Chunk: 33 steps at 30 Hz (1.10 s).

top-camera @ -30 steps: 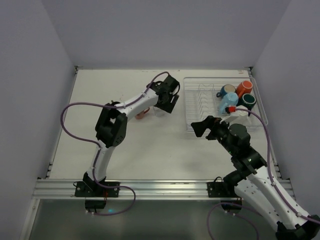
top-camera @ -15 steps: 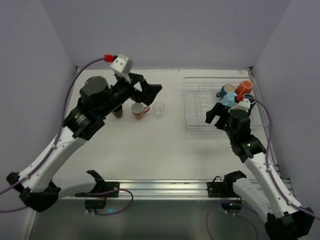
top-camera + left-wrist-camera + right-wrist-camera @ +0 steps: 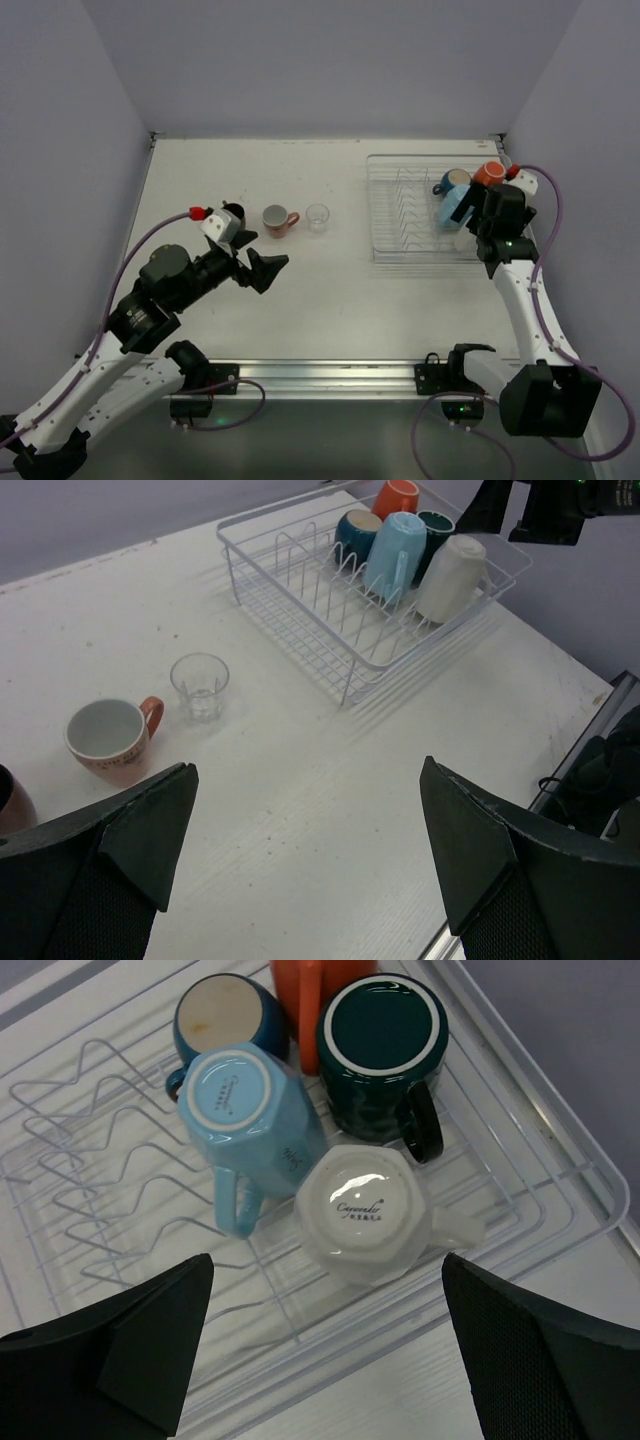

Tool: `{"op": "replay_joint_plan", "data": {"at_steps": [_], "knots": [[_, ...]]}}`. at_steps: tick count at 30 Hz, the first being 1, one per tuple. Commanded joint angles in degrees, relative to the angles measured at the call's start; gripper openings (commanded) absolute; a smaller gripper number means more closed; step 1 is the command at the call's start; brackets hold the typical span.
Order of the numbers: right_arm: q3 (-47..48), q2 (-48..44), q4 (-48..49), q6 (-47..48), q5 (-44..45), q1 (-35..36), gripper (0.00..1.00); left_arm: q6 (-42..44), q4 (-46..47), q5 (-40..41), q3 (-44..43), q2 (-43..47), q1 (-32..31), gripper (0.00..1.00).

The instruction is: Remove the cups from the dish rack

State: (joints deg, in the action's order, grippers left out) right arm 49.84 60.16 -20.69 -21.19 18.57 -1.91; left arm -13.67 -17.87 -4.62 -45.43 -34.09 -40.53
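The white wire dish rack [image 3: 400, 215] stands at the table's far right. Several cups lie in its right end: dark blue [image 3: 220, 1015], orange [image 3: 310, 990], dark teal [image 3: 385, 1045], light blue [image 3: 250, 1110] and white [image 3: 365, 1210], all bottom up. My right gripper [image 3: 327, 1265] hovers open above the white cup, touching nothing. Left of the rack, a salmon-pink cup [image 3: 105, 742], a clear glass tumbler [image 3: 200, 685] and a dark cup [image 3: 235, 212] stand on the table. My left gripper [image 3: 308, 780] is open and empty, nearer than those cups.
Grey walls close in the table on the left, back and right. An aluminium rail [image 3: 320, 375] carrying both arm bases runs along the near edge. The left half of the rack [image 3: 90, 1210] holds only bare tines.
My left arm has pulled back from the cups on the table toward the near left, its jaws opening wide. My right arm has swung right and farther over the rack's cups.
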Motion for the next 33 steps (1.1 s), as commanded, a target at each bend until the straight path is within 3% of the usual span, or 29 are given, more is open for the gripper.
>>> {"op": "replay_joint_plan", "data": {"at_steps": [1,6,15,29,33], "knots": [[2.9,2.3,1.8,6.5,0.2,-2.5,0.99,1.5,2.1,-0.7,0.3,0.3,0.0,1.00],[3.4,5.8,4.1,10.4,-6.6,-7.3,0.99,1.7,1.2,3.4,1.0,3.1,-4.1,1.00],[5.3,14.4,5.6,15.7,-18.0,-9.7,0.99,1.8,0.6,6.8,1.0,3.8,-6.5,1.00],[6.6,21.0,3.5,15.8,-11.8,-10.0,0.99,1.8,0.2,7.6,1.0,4.3,-6.6,1.00],[6.8,21.3,3.5,15.5,-11.7,-10.0,0.92,1.7,0.1,8.0,1.0,4.9,-6.6,1.00]]}}
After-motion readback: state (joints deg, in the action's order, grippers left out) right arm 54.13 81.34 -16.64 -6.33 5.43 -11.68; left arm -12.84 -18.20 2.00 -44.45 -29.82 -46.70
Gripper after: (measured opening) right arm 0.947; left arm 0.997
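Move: The white cup, bottom up in the rack, is some 12 cm below the right hand, about 4 cm ahead and 3 cm to its right. Beyond that cup, the light blue cup sits roughly 6 cm farther out and 6 cm to its left; the dark green cup is about 6 cm farther out than the white one and 3 cm to its right. From the left hand the white cup lies about 18 cm ahead, 49 cm to the right and 22 cm below. Downward for the most part, the right hand sinks about 8.5 cm onto the white cup, first slanting some 3.5 cm to its right, then easing forward by about as much. The wrist tips the fingers steeper by some 15 degrees and turns slightly counter-clockwise; the fingers stay wide open and come to either side of the cup's upturned base, with no grip yet. ##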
